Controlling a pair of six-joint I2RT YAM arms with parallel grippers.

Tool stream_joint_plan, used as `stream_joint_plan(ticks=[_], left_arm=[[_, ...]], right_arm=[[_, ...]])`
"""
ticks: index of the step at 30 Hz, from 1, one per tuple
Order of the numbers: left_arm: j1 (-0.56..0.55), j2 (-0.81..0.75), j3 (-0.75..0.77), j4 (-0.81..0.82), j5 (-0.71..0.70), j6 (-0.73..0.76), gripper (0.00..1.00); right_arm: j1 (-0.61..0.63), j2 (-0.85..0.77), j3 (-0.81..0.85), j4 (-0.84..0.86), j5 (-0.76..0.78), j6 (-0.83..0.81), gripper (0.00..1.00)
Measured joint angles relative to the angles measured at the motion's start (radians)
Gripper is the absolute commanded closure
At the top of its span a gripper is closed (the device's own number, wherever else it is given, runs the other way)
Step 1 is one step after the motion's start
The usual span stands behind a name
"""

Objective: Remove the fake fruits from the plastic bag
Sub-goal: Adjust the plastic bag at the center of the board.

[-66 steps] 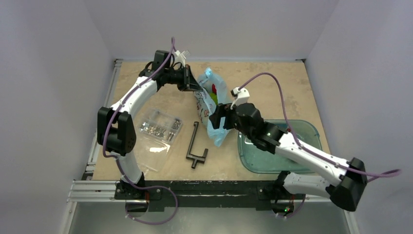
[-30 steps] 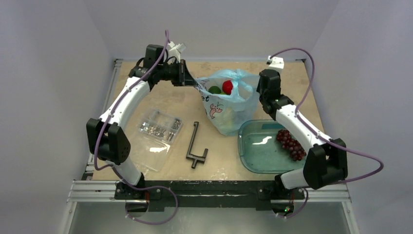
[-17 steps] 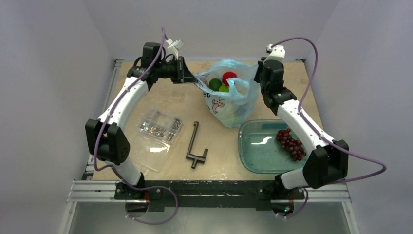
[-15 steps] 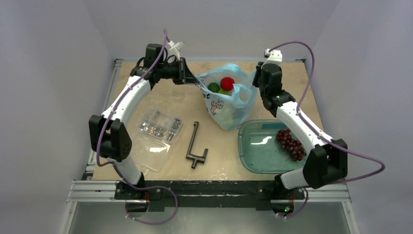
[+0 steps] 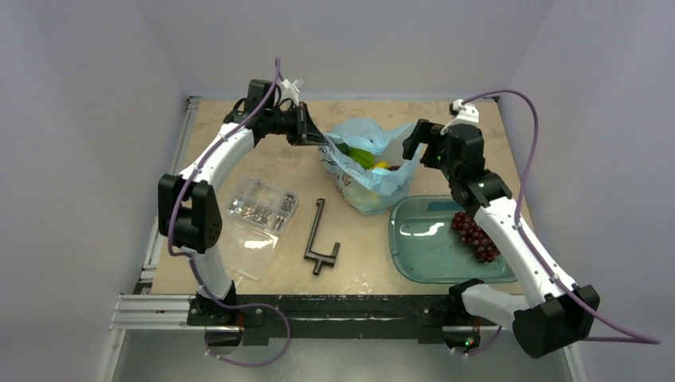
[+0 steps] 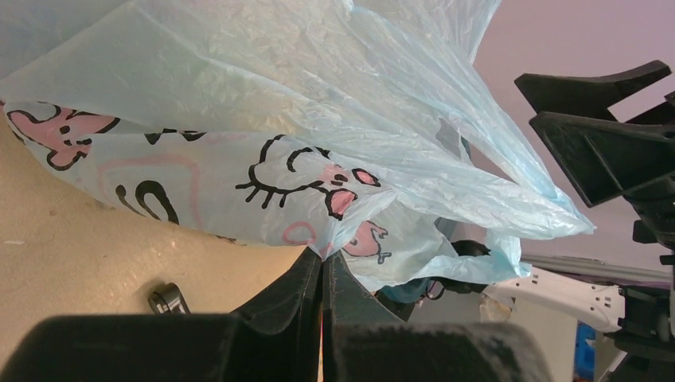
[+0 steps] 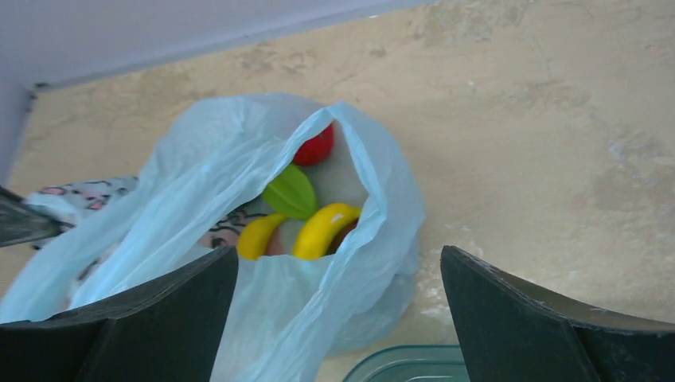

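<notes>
The light-blue plastic bag [image 5: 368, 177] stands slumped on the table between the two arms. My left gripper [image 5: 315, 137] is shut on the bag's left edge, and the left wrist view shows the printed film [image 6: 263, 119] pinched between its fingers [image 6: 314, 278]. My right gripper [image 5: 412, 145] is open just right of the bag's mouth, holding nothing. Through the right wrist view's open gripper [image 7: 338, 251] I see the bag [image 7: 318, 302] with a red apple [image 7: 316, 147], a green piece [image 7: 291, 192] and yellow bananas [image 7: 322, 229] inside. A dark red grape bunch [image 5: 476, 235] lies in the tray.
A teal tray [image 5: 430, 243] sits at the near right, its corner [image 7: 406, 370] below the bag. A clear box of metal screws [image 5: 259, 211] and a black T-shaped tool [image 5: 320, 239] lie at the near left. Walls close the back and sides.
My right gripper has let go of the bag's right rim, opened wide and drawn back toward the near right. The bag's mouth has sagged and narrowed. The left gripper keeps its hold.
</notes>
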Motion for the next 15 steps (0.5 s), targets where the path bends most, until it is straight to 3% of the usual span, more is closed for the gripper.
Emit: stream_joint_plan(ticks=[7,10,11,12,14,15], left_arm=[[0.000,0.000,0.000,0.003,0.008,0.000,1.00],[0.000,0.000,0.000,0.007,0.015,-0.002,1.00],[0.000,0.000,0.000,0.007,0.018,-0.002,1.00],[0.000,0.000,0.000,0.007,0.019,-0.002,1.00],[0.000,0.000,0.000,0.007,0.020,-0.002,1.00],[0.000,0.000,0.000,0.007,0.021,-0.002,1.00]], right_arm=[[0.000,-0.029,-0.050,-0.043,-0.105,0.309,0.01],[0.000,-0.044,-0.168,-0.024,-0.151,0.433,0.08],[0.000,-0.046,-0.203,-0.022,-0.158,0.460,0.12],[0.000,-0.045,-0.237,-0.014,-0.173,0.484,0.23],[0.003,-0.040,-0.292,0.015,-0.201,0.515,0.55],[0.008,-0.037,-0.320,0.044,-0.211,0.526,0.61]])
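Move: The blue bag's near right rim, where its loose strip hangs, lies about 6 cm left of the right hand, 5 cm back and some 13 cm below. The green fruit in the bag's mouth is roughly 13 cm left and 1 cm ahead of that hand, the yellow fruit 9 cm left and level, both about 20 cm down. The tray is 16 cm back, 8 cm right and 24 cm below. From the left hand the rim is about 15 cm right, 9 cm back and 9 cm lower. The bag's near right rim is what the open right hand drops to, going down about 11 cm while drawing back 5 cm and drifting some 4 cm left, with its left side rolling up and its fingers tipping down (some 35 degrees in all). The wide-open fingers start closing around the loose strip only at the end, by about a third. The left hand stays put and keeps its pinch on the bag's left rim. ##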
